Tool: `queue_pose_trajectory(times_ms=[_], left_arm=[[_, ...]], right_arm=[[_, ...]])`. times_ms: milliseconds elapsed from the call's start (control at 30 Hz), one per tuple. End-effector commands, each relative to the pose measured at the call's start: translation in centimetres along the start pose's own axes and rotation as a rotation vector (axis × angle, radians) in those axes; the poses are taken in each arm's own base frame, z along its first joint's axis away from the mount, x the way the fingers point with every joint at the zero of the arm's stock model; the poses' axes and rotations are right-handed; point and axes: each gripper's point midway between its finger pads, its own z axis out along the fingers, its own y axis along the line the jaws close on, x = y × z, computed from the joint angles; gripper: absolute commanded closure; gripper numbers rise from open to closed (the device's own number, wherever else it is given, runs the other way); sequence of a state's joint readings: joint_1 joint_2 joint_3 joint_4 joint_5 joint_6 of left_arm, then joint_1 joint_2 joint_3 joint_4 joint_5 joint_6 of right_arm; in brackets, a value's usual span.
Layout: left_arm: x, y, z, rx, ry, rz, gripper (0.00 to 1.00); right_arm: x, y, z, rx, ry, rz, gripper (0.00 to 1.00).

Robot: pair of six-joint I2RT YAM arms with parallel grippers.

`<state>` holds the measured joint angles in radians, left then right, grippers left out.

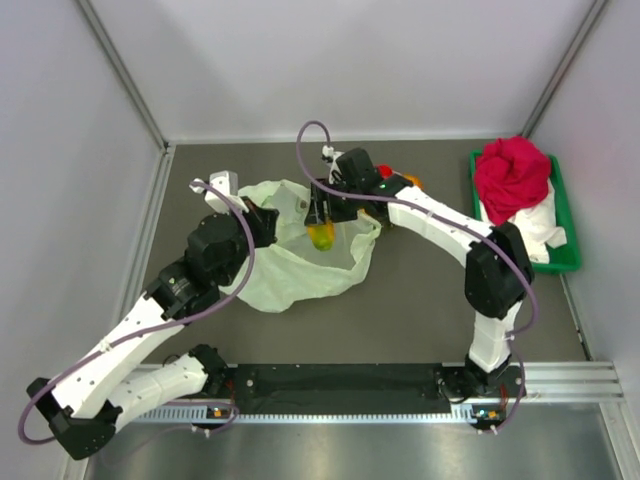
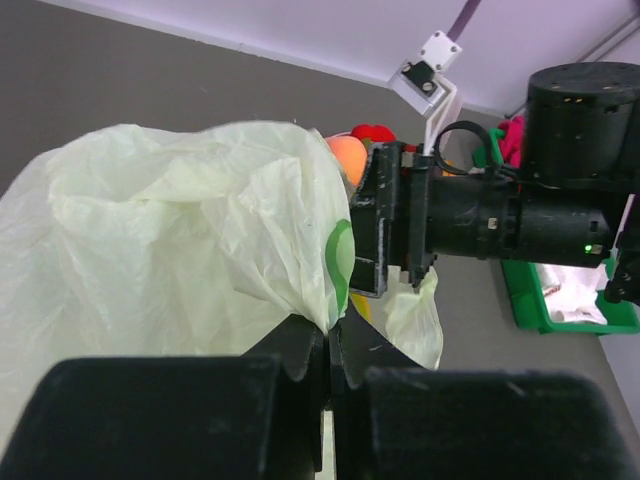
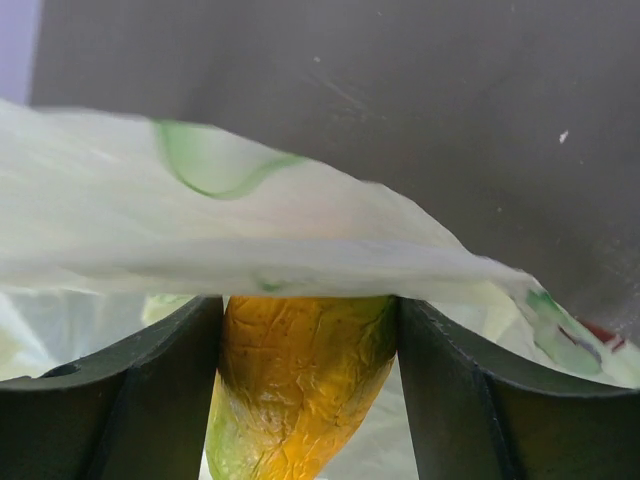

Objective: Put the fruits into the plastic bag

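The pale-green plastic bag [image 1: 300, 262] lies crumpled on the dark table between the arms. My left gripper [image 1: 268, 222] is shut on the bag's rim [image 2: 300, 270], its jaws [image 2: 335, 340] pinched on the film and holding it up. My right gripper [image 1: 322, 226] hangs over the bag's mouth, shut on an orange-yellow mango [image 3: 300, 380] that sits tight between both fingers [image 3: 150, 390]. A fold of the bag [image 3: 250, 230] crosses just above the mango. Behind the right arm lie a red fruit [image 1: 385, 171] and an orange fruit [image 1: 412, 183]; both show past the bag as orange [image 2: 345, 155] and red [image 2: 372, 132].
A green tray [image 1: 565, 255] at the right edge holds a red cloth bundle [image 1: 512, 178] and white cloth. Grey walls close in the table at the back and on both sides. The right arm's forearm [image 1: 440, 225] spans the area right of the bag.
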<state>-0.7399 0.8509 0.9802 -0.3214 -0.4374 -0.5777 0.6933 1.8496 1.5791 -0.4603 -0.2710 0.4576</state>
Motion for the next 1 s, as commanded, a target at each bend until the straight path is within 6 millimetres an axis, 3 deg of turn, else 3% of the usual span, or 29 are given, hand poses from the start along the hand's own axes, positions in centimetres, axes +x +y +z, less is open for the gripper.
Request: queue_pose_trajectory(times_ms=[0, 200, 433, 533, 800, 967], left_arm=[[-0.1, -0.4, 0.3, 0.014, -0.014, -0.021, 1.00], [-0.1, -0.8, 0.8, 0.019, -0.009, -0.022, 1.00], [-0.1, -0.6, 0.9, 0.015, -0.037, -0.061, 1.00], [0.2, -0.7, 1.1, 0.019, -0.028, -0.079, 1.00], [0.2, -0.4, 0.6, 0.017, -0.035, -0.104, 1.00], [-0.2, -0.1, 0.2, 0.007, -0.045, -0.089, 1.00]], right_arm=[[-0.3, 1.8, 1.2, 0.041, -0.053, -0.113, 0.81], [2.5, 3.5, 1.5, 0.008, -0.045, -0.114, 0.81], [7.9, 5.8, 2.0, -0.134, 0.050, -0.145, 0.78], [9.3, 5.1, 2.7, -0.114, 0.080, -0.165, 0.78], [10.0, 3.0, 4.3, -0.011, 0.099, -0.133, 0.78], [10.6, 2.0, 4.6, 0.022, 0.117, -0.145, 0.73]])
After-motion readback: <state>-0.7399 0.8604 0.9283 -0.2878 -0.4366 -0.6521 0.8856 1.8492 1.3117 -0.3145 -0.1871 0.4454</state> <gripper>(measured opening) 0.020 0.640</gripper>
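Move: Inside the bag's mouth, the right hand already grips the mango; the pocket it is bound for lies roughly 8 cm back, 3 cm left and 12 cm below. The fruit bowl stands some 13 cm ahead, 15 cm right and 14 cm lower than that hand, its pineapple about 16 cm ahead, 20 cm right and 12 cm down. For the left hand, pinching the left rim, the pocket is about level fore-and-aft, 9 cm right and 22 cm below. Sinking first, then drawing back towards the base as it goes on down, the right hand carries the mango some 9 cm back and 9 cm down into the bag, easing a little left and turning some 10 degrees counter-clockwise, then holds there with its grip unchanged. The left hand keeps its pinch on the rim and sinks about 2 cm. ##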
